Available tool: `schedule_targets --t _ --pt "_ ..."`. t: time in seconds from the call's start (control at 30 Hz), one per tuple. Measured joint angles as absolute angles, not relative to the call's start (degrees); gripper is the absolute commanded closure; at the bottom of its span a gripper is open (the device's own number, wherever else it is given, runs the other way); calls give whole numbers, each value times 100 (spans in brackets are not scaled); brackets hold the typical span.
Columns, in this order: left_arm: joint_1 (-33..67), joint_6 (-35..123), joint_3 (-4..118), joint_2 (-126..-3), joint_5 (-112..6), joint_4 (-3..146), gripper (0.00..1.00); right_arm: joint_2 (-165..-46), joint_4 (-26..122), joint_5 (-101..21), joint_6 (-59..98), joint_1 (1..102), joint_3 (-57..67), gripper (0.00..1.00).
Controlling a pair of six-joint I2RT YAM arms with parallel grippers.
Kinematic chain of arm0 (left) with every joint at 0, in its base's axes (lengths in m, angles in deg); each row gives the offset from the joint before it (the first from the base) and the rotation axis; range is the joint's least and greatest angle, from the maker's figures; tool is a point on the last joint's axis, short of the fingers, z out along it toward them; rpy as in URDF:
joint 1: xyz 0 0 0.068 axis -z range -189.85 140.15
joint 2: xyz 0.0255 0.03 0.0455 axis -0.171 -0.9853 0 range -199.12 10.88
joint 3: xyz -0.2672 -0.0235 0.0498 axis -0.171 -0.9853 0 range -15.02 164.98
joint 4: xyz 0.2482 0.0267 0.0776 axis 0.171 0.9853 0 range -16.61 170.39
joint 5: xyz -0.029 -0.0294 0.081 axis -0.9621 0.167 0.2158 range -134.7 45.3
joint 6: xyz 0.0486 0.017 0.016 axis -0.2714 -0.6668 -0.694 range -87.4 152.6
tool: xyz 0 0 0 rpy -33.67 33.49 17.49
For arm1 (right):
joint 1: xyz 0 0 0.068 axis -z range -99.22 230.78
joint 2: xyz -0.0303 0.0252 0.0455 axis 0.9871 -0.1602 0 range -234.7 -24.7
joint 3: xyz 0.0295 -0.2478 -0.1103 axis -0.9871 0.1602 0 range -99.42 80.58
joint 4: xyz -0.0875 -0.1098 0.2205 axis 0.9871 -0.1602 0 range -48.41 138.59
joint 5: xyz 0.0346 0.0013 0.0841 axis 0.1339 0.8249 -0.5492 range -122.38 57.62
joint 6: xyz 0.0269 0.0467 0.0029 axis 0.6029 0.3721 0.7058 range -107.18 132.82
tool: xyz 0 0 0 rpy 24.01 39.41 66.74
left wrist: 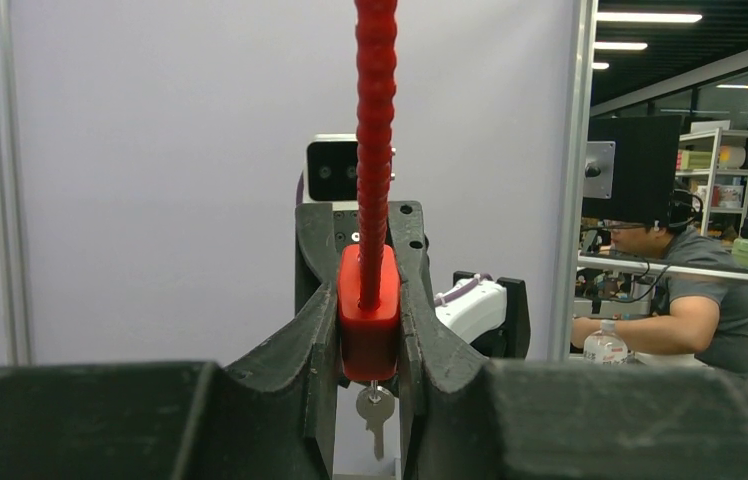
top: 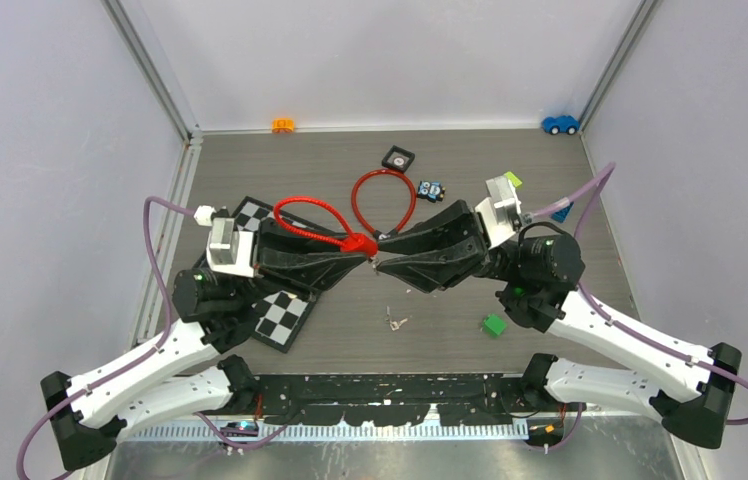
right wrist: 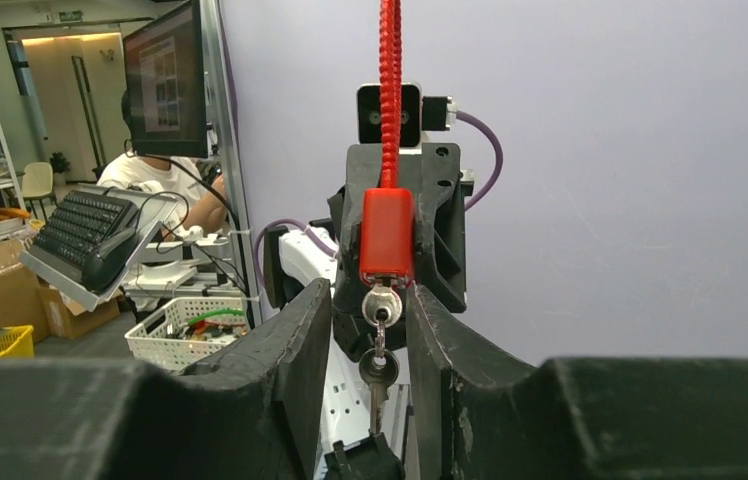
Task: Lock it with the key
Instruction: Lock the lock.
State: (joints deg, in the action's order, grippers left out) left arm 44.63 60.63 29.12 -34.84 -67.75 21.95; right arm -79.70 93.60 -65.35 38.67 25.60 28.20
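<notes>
My left gripper (top: 360, 250) is shut on the red padlock (top: 358, 243), its fingers (left wrist: 322, 330) pressed against both sides of the lock body (left wrist: 369, 315). The lock's red ribbed cable (left wrist: 375, 120) rises straight up from it. A silver key (right wrist: 382, 303) sits in the keyhole at the lock's (right wrist: 387, 235) lower end, with a second key (right wrist: 378, 370) hanging from it on a ring. My right gripper (right wrist: 370, 330) faces the left one tip to tip and is open, one finger on each side of the inserted key with a gap on both sides.
The red cable loops (top: 385, 195) back over the table. A checkerboard (top: 285, 318) lies under the left arm. Loose keys (top: 396, 322) and a green block (top: 493, 324) lie near the front. A black square (top: 399, 158), an orange toy (top: 283, 125) and a blue car (top: 560, 124) are at the back.
</notes>
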Motion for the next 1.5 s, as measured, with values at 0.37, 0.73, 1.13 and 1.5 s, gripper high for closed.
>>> schedule_targets --t 0.37,0.73,1.13,1.5 --pt "4463 6065 2912 -3504 -6876 2186 100 -8099 9404 -6563 3915 2560 2822 64" --pt "4463 6067 2912 -3504 -6937 2177 100 -8176 9441 -6565 3913 2560 2830 64" --pt "4463 6067 2912 -3534 -6943 2175 100 -8176 9439 -6613 3911 2560 2844 67" --pt "4463 6076 2912 -3591 -6943 2138 100 -8222 9408 -6751 3913 2560 2844 96"
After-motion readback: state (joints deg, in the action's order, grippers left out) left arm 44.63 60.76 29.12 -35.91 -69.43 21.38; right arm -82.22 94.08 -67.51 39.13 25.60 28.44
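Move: The key in the lock's lower end sits about 2 cm left of my right hand, level with it fore and aft and some 1 cm below. The red lock body stands about 4 cm to that hand's left and 1 cm above; the spare key dangles 2 cm left and roughly 4 cm below. From my left hand, which already holds the lock, the inserted key is around 3 cm to the right and 2 cm down. I ease my right hand down and to the left, about 1.5 cm each way, bringing its half-open fingertips around the key head just under the lock, with hardly any wrist turn. Only at the very end do I draw those fingers together to pinch the key head, while my left hand keeps its grip on the lock body and stays nearly still. ##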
